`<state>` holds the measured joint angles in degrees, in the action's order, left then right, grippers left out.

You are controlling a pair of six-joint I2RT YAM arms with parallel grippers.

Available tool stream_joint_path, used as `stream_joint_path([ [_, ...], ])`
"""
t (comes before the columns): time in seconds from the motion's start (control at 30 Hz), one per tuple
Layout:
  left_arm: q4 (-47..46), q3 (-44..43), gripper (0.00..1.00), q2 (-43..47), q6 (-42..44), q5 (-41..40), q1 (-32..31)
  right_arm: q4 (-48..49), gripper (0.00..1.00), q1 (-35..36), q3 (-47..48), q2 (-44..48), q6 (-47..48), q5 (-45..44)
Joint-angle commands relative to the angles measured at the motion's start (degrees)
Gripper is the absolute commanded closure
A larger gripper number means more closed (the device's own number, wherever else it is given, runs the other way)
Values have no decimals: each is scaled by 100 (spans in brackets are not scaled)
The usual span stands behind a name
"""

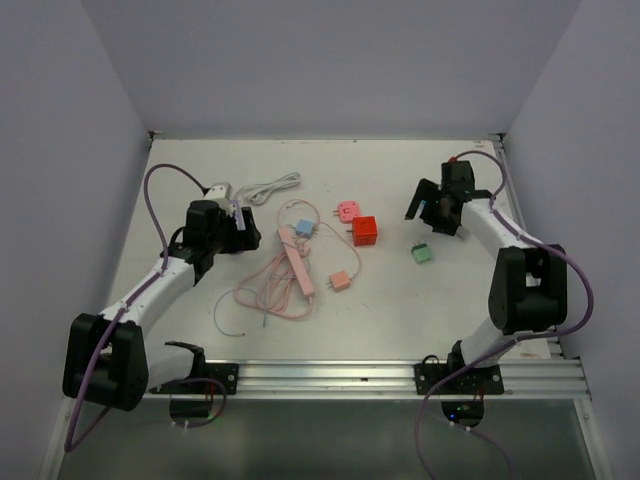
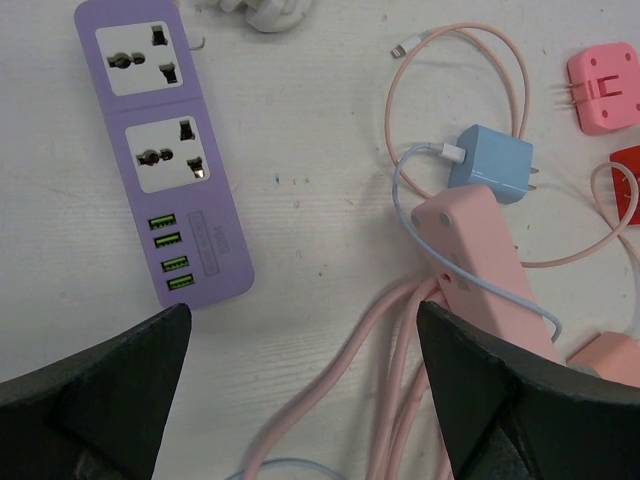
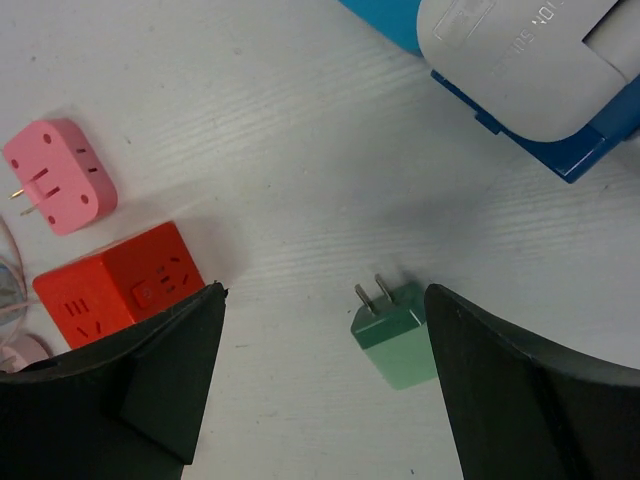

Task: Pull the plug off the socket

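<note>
A grey-white plug (image 3: 520,50) sits on a blue socket block (image 3: 590,135) at the top right of the right wrist view; the top view hides both under the arm. My right gripper (image 3: 325,300) (image 1: 432,205) is open and empty above the table. A loose green plug (image 3: 400,335) (image 1: 422,253) lies prongs up beside its right finger. My left gripper (image 2: 303,330) (image 1: 243,228) is open and empty. It hangs over pink cables, between a purple power strip (image 2: 165,150) and a pink power strip (image 2: 490,270) (image 1: 298,258).
A blue charger (image 2: 490,165) (image 1: 303,228) lies at the pink strip's end. A pink adapter (image 3: 60,175) (image 1: 347,210), a red cube socket (image 3: 110,280) (image 1: 364,231) and a peach plug (image 1: 340,282) lie mid-table. A white cable (image 1: 265,188) lies at the back left.
</note>
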<state>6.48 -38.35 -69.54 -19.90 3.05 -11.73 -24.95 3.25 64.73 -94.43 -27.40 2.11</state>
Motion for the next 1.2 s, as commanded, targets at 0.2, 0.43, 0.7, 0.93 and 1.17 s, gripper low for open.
stream_joint_path([
  [0.2, -288, -103, 2, -7, 118, 117, -40, -178, 13, -648, 751, 409, 709, -598],
  [0.43, -349, -59, 2, 116, 136, 231, -49, 500, 10, -1388, 1445, -417, 1008, 254],
  [0.7, -358, -50, 2, 195, 179, 258, -67, 474, 10, -1485, 1894, -1322, 1386, 1265],
  [0.93, -367, -59, 2, 169, 180, 328, -93, 509, 11, -1344, 1289, -1000, 1386, 2065],
  [1.17, -367, -68, 2, 125, 153, 381, -128, 456, 11, -703, 542, -191, 1202, 1320],
])
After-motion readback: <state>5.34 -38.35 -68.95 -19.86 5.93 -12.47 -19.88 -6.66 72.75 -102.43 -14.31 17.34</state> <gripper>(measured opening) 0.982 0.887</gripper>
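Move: The right hand hovers open just left of the blue-and-grey plug stack, which lies about 8 cm to its right, some 6 cm farther out and slightly below it. The green adapter is about 3 cm back and 3 cm right, the red cube about 11 cm left and 2 cm ahead, both some 5 cm below. From the left hand the stack is roughly 47 cm right and 11 cm ahead, a little lower. Lift the right gripper almost 7 cm while swinging it 12 cm right and then forward, over to the far-right side of the plug stack, fingers kept wide open. Sink back nearly to the starting height, then sweep left some 8 cm and slightly back, yawing about 20 degrees counter-clockwise, to end with the stack between the fingers, right finger against its side. ##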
